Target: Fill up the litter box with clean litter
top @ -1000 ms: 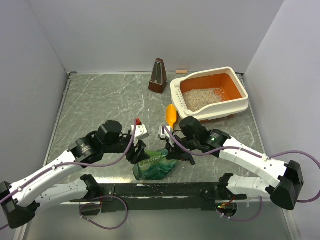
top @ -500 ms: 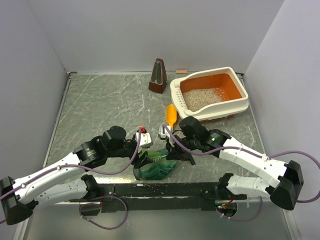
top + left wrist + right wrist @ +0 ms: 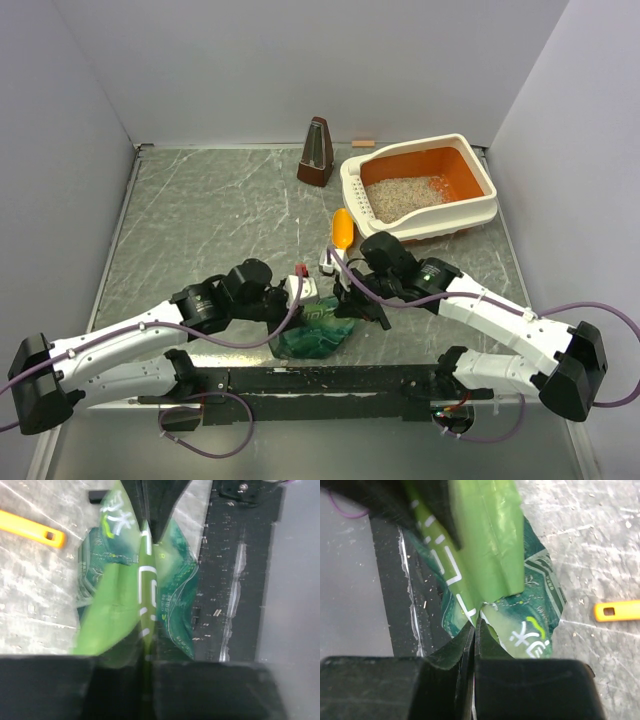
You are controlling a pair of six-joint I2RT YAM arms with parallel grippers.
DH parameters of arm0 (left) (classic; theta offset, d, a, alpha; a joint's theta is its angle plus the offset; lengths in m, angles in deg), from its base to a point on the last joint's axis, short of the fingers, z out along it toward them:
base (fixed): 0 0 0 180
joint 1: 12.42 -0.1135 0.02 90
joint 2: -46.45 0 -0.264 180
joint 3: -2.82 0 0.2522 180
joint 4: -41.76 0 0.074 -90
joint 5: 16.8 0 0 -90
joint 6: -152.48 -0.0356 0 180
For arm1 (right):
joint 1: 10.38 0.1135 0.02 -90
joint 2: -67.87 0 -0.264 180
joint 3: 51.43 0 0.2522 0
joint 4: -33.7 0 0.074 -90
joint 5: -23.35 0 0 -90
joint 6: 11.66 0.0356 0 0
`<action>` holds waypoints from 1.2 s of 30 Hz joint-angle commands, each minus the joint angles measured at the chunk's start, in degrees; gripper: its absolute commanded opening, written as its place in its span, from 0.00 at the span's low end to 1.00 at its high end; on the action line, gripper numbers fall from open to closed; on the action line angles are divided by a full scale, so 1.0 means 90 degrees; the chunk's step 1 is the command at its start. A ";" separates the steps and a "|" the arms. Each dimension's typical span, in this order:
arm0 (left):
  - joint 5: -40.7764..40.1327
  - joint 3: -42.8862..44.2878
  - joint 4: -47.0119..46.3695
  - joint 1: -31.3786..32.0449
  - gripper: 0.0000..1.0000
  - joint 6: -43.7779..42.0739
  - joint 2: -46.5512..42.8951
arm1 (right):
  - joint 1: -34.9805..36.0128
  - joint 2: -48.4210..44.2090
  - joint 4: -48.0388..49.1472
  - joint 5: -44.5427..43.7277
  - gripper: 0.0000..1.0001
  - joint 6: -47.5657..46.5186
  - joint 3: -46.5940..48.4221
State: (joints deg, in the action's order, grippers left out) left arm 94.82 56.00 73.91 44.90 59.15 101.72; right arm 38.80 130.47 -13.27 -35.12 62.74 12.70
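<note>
The litter box [image 3: 478, 212], cream outside and orange inside, stands at the far right with pale clean litter [image 3: 400, 194] covering part of its floor. A crinkly green bag [image 3: 312, 336] sits near the front edge between both arms. My left gripper [image 3: 303, 304] is at the bag's left top, and in the left wrist view a fold of the bag [image 3: 142, 595] runs between the nearly closed jaws of that gripper [image 3: 146, 661]. My right gripper [image 3: 346, 305] is shut on the bag's right top edge [image 3: 485, 605], its jaws [image 3: 476, 625] pressed together.
An orange scoop [image 3: 342, 230] lies on the table just beyond the grippers, between them and the litter box. A brown metronome [image 3: 317, 153] and a small wooden block [image 3: 363, 143] stand at the back wall. The black base rail [image 3: 330, 378] runs right in front of the bag.
My left arm has swung right to the bag and its jaws have closed on the bag's top fold. The bag is gathered up more. The right arm has not moved.
</note>
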 commanded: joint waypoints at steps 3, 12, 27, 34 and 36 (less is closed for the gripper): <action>-0.1141 -0.0044 -0.0393 0.0037 0.01 -0.0342 0.0061 | -0.0182 -0.0043 0.0652 0.0178 0.00 0.0258 0.0077; -0.2921 0.0552 -0.0597 -0.0011 0.01 -0.1669 0.0031 | -0.0329 0.0426 0.0741 -0.0758 0.00 0.0492 0.0965; -0.2218 -0.0229 -0.1409 -0.0597 0.01 -0.1944 0.0129 | -0.0378 0.0621 0.1112 -0.0573 0.10 0.1059 0.0527; -0.2384 -0.0386 -0.1477 -0.0597 0.01 -0.1593 0.0109 | -0.0601 -0.0196 0.0937 -0.1792 0.44 0.1556 0.0234; -0.2384 -0.0386 -0.1506 -0.0597 0.01 -0.1573 0.0168 | -0.0700 -0.0607 0.0713 -0.2184 0.48 0.1723 0.0175</action>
State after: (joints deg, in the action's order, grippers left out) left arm 77.95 53.11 62.70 40.53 44.18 103.29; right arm 34.50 133.34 -4.88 -47.03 73.80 15.04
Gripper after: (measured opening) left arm 0.032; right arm 0.452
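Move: The litter bag's rim already lies between the left fingers, with the bag's body about 9 cm below and 3 cm to that hand's right. The right hand still pinches the other end of the rim, the body about 4 cm to its left, 3 cm back and 10 cm below. The orange scoop lies some 14 cm ahead of the right hand, 1 cm to its right; the black clip is level with it, about 9 cm right. Left fingers shut on the bag's rim, both hands bring it forward about 8 cm, then the right fingers open. ##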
